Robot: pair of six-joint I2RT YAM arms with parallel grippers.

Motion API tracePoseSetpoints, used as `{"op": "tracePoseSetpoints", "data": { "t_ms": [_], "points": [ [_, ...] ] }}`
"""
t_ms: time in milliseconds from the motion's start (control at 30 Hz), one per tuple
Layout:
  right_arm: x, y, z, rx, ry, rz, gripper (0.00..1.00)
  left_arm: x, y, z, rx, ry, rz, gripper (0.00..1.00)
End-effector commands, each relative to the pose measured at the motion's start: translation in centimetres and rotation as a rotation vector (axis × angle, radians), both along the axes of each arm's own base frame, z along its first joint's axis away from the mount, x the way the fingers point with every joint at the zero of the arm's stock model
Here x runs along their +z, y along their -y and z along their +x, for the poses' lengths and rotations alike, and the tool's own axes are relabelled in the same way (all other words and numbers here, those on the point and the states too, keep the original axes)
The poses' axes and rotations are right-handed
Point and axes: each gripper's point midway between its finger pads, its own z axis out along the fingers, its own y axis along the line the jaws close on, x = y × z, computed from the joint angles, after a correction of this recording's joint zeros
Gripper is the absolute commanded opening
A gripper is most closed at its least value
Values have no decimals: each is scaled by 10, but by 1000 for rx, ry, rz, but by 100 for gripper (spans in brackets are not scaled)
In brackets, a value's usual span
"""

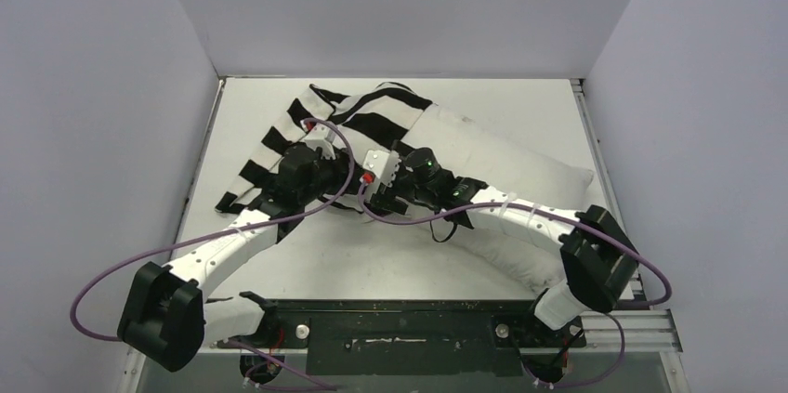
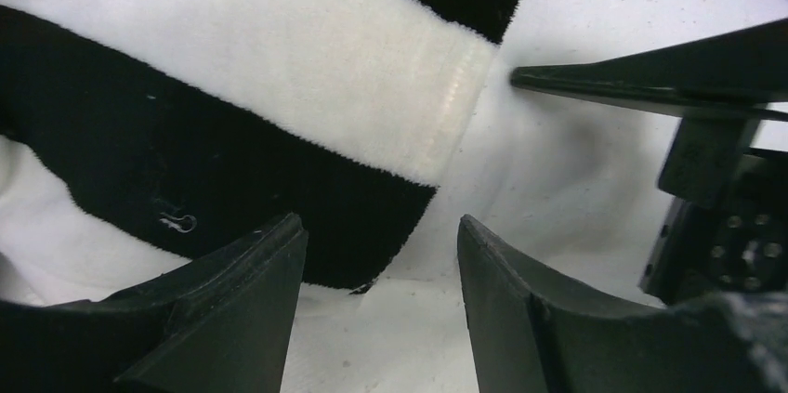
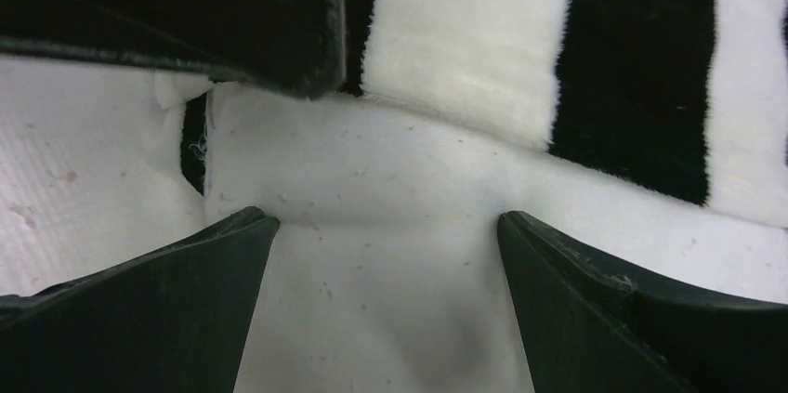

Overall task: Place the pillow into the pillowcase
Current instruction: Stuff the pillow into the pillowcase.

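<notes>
The black-and-white striped pillowcase (image 1: 302, 124) lies crumpled at the back left, its open edge drawn over one end of the off-white pillow (image 1: 506, 179). The pillow runs diagonally to the front right. Both grippers meet at that edge. My left gripper (image 1: 321, 144) is open; in its wrist view its jaws (image 2: 379, 226) stand apart on either side of the pillowcase hem (image 2: 455, 105). My right gripper (image 1: 388, 170) is wide open, its jaws (image 3: 386, 218) straddling bare pillow fabric (image 3: 372, 170) below the striped pillowcase (image 3: 558, 58). Neither gripper holds anything.
Grey walls enclose the white table (image 1: 372, 263) on three sides. Purple cables loop from both arms over the near table. One finger of the right gripper (image 2: 650, 72) reaches into the left wrist view beside the hem. A metal rail (image 1: 641, 323) lines the front right.
</notes>
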Motion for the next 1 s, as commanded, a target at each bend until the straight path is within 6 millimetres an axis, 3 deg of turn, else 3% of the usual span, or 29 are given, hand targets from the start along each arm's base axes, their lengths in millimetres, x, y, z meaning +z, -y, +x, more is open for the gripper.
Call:
{"op": "tracePoseSetpoints", "data": {
  "t_ms": [0, 67, 200, 300, 433, 500, 567, 633, 967],
  "points": [
    [-17, -12, 19, 34, 54, -27, 91, 7, 10, 15, 49, 105, -16, 59],
    [-24, -18, 20, 48, 12, 6, 76, -2, 10, 15, 59, 99, 11, 59],
    [-19, -26, 20, 39, -24, 141, 25, -16, -2, 23, 146, 105, 83, 59],
    [-12, -33, 18, 36, -51, 239, 0, -22, -6, 25, 178, 124, 133, 59],
    [-1, -39, 20, 27, -104, 370, 0, -28, -8, 25, 198, 136, 161, 58],
    [6, -42, 22, 19, -127, 436, 0, -27, -6, 25, 191, 142, 158, 49],
    [12, -44, 24, 6, -152, 492, 0, -20, -3, 24, 174, 153, 149, 28],
    [19, -44, 28, -18, -166, 555, 0, -9, 0, 21, 161, 167, 135, 0],
    [77, -33, 56, -184, -161, 915, 0, 77, 25, 3, 84, 227, -104, 0]
  ]
}}
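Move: The left hand, fingers over half open, has the pillowcase's black-striped rim about 2 cm ahead and 4 cm below; the striped case body is some 7 cm ahead, 6 cm left. For the wide-open right hand, the pillow's end cloth lies about 2 cm ahead, 2 cm left and 3 cm down, the nearest stretch of case rim some 4 cm ahead and 4 cm left, and the pillow bulk about 24 cm right, level with it. Down about 3 cm and slightly forward-left onto the pillow, the right hand shuts on its cloth just inside the mouth, then eases up some 4 cm while tilting about 35 degrees, fingertips swinging up towards level. Beside it the left hand sinks 4 cm, turning a little counter-clockwise, closes on the case's rim at the black stripe and lifts about 5 cm. ##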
